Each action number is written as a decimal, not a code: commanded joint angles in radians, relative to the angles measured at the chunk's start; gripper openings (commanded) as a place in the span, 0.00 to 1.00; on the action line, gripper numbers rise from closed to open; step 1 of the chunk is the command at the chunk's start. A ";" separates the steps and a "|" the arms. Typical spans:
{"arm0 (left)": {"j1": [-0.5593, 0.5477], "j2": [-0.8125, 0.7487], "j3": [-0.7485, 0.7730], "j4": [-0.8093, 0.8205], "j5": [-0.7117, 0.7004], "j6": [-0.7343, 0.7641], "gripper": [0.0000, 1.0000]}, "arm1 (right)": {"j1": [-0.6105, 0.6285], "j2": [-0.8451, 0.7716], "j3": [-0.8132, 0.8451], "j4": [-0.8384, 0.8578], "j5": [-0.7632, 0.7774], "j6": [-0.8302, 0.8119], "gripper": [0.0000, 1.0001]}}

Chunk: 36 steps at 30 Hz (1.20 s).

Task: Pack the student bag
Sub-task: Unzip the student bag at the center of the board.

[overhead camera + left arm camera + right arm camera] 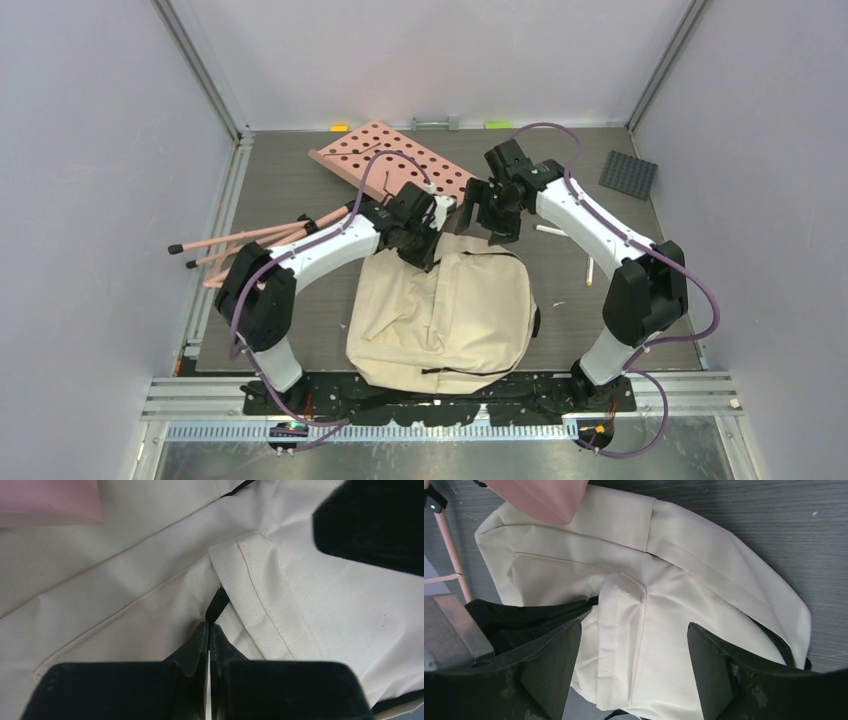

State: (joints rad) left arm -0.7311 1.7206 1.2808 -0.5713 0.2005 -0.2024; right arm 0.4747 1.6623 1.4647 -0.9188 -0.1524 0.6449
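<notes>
The cream student bag (440, 315) lies flat on the table between the two arms, its top end toward the back. My left gripper (432, 255) is down on that top end. In the left wrist view its jaws (209, 625) are shut on a thin black zipper pull (218, 601) that sticks out beside a stitched cream flap (260, 580). My right gripper (490, 215) hovers just behind the bag's top edge. In the right wrist view it (634, 650) stands open, wide apart over the bag (674, 600), with only fabric below and nothing held.
A pink perforated board (390, 160) lies tilted behind the bag, close to both grippers. Pink sticks with black tips (250, 240) lie at the left. A dark studded plate (628, 175) sits at the back right. White pens (552, 230) lie right of the bag.
</notes>
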 commanded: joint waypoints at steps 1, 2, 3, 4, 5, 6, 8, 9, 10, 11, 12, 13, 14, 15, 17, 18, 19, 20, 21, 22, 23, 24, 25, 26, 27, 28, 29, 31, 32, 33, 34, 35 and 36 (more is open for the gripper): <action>-0.017 -0.077 -0.046 -0.026 0.004 -0.027 0.00 | 0.009 0.012 -0.046 0.106 -0.088 0.079 0.82; -0.019 -0.089 -0.055 -0.023 0.007 -0.035 0.00 | 0.011 0.021 -0.050 0.118 -0.093 0.093 0.82; -0.020 -0.102 -0.063 -0.022 0.009 -0.042 0.00 | 0.016 0.026 -0.059 0.124 -0.101 0.098 0.82; -0.020 -0.113 -0.075 -0.021 0.012 -0.051 0.00 | 0.019 0.038 -0.065 0.132 -0.107 0.109 0.81; -0.022 -0.121 -0.084 -0.022 0.015 -0.057 0.00 | 0.027 0.045 -0.068 0.134 -0.116 0.116 0.81; -0.022 -0.131 -0.091 -0.023 0.016 -0.060 0.00 | 0.031 0.057 -0.073 0.142 -0.120 0.120 0.80; -0.024 -0.146 -0.105 -0.028 0.016 -0.064 0.00 | 0.047 0.072 -0.078 0.154 -0.130 0.130 0.77; -0.024 -0.153 -0.110 -0.031 0.016 -0.064 0.00 | 0.057 0.075 -0.080 0.160 -0.132 0.137 0.74; -0.024 -0.157 -0.115 -0.034 0.014 -0.063 0.00 | 0.062 0.084 -0.083 0.171 -0.135 0.140 0.73; -0.024 -0.161 -0.117 -0.037 0.014 -0.063 0.00 | 0.071 0.087 -0.084 0.182 -0.136 0.148 0.71; -0.024 -0.165 -0.121 -0.040 0.016 -0.063 0.00 | 0.077 0.093 -0.085 0.187 -0.136 0.151 0.69; -0.024 -0.169 -0.123 -0.043 0.019 -0.063 0.00 | 0.080 0.097 -0.086 0.195 -0.137 0.158 0.66; -0.025 -0.172 -0.126 -0.045 0.022 -0.063 0.00 | 0.086 0.104 -0.088 0.198 -0.137 0.161 0.64; -0.025 -0.176 -0.127 -0.049 0.025 -0.062 0.00 | 0.088 0.108 -0.088 0.203 -0.137 0.165 0.60; -0.026 -0.187 -0.128 -0.061 0.028 -0.059 0.00 | 0.093 0.117 -0.090 0.211 -0.137 0.170 0.54; -0.027 -0.194 -0.129 -0.067 0.030 -0.057 0.00 | 0.095 0.117 -0.091 0.213 -0.137 0.172 0.52; -0.027 -0.202 -0.130 -0.071 0.032 -0.056 0.00 | 0.096 0.120 -0.091 0.217 -0.137 0.174 0.45; -0.028 -0.208 -0.134 -0.075 0.036 -0.055 0.00 | 0.096 0.122 -0.090 0.217 -0.136 0.176 0.41; -0.029 -0.215 -0.140 -0.079 0.039 -0.055 0.00 | 0.096 0.126 -0.090 0.218 -0.135 0.177 0.34; -0.030 -0.224 -0.146 -0.083 0.043 -0.055 0.00 | 0.096 0.129 -0.088 0.218 -0.137 0.177 0.32; -0.033 -0.232 -0.153 -0.088 0.045 -0.055 0.00 | 0.096 0.134 -0.087 0.218 -0.138 0.178 0.27; -0.035 -0.240 -0.158 -0.092 0.049 -0.056 0.00 | 0.096 0.136 -0.084 0.217 -0.140 0.179 0.21; -0.038 -0.249 -0.166 -0.098 0.053 -0.056 0.00 | 0.096 0.140 -0.082 0.216 -0.138 0.178 0.18; -0.043 -0.257 -0.173 -0.104 0.056 -0.057 0.00 | 0.096 0.142 -0.080 0.216 -0.137 0.179 0.13; -0.048 -0.267 -0.179 -0.109 0.058 -0.059 0.00 | 0.096 0.147 -0.076 0.214 -0.136 0.179 0.10; -0.055 -0.277 -0.187 -0.114 0.060 -0.062 0.00 | 0.095 0.150 -0.074 0.212 -0.135 0.179 0.06; -0.063 -0.288 -0.196 -0.117 0.061 -0.066 0.00 | 0.095 0.156 -0.068 0.212 -0.133 0.180 0.04; -0.079 -0.308 -0.216 -0.116 0.069 -0.078 0.00 | 0.095 0.163 -0.062 0.211 -0.126 0.184 0.01; -0.086 -0.319 -0.226 -0.115 0.072 -0.084 0.00 | 0.095 0.166 -0.058 0.211 -0.124 0.188 0.01; -0.094 -0.327 -0.234 -0.114 0.074 -0.092 0.00 | 0.096 0.172 -0.050 0.211 -0.120 0.189 0.01; -0.102 -0.332 -0.242 -0.114 0.075 -0.097 0.00 | 0.096 0.175 -0.045 0.210 -0.118 0.190 0.01; -0.111 -0.339 -0.248 -0.116 0.074 -0.103 0.00 | 0.095 0.183 -0.038 0.210 -0.115 0.190 0.01; -0.119 -0.345 -0.253 -0.118 0.075 -0.108 0.00 | 0.096 0.185 -0.033 0.209 -0.114 0.190 0.01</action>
State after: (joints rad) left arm -0.8192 1.4269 1.0534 -0.6270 0.2386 -0.2798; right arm 0.5636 1.8256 1.3762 -0.7395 -0.2829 0.8196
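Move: The left hand already has the black zip pull pinched; its zip line runs back beneath the cream flap, whose near end lies about 20 cm back, 1 left and some 3 lower. The fold at the flap's far end, the open right hand's goal, is about 2 cm back, 6 left and 7 below it. From the right hand, the pink board's near corner is about 4 ahead, 10 left and 10 below, and the far black zip some 1 back, 4 right and 7 below. The left fingers keep their pinch on the zip pull and drag it back along the flap, about 8 cm, drifting some 2 cm left and up, slowing midway before speeding up again. The right hand sinks and slides left, about 6 cm each way, tilting some 10 degrees, then shuts its wide-open fingers on the cream fold at the flap's far end and pinches it. ##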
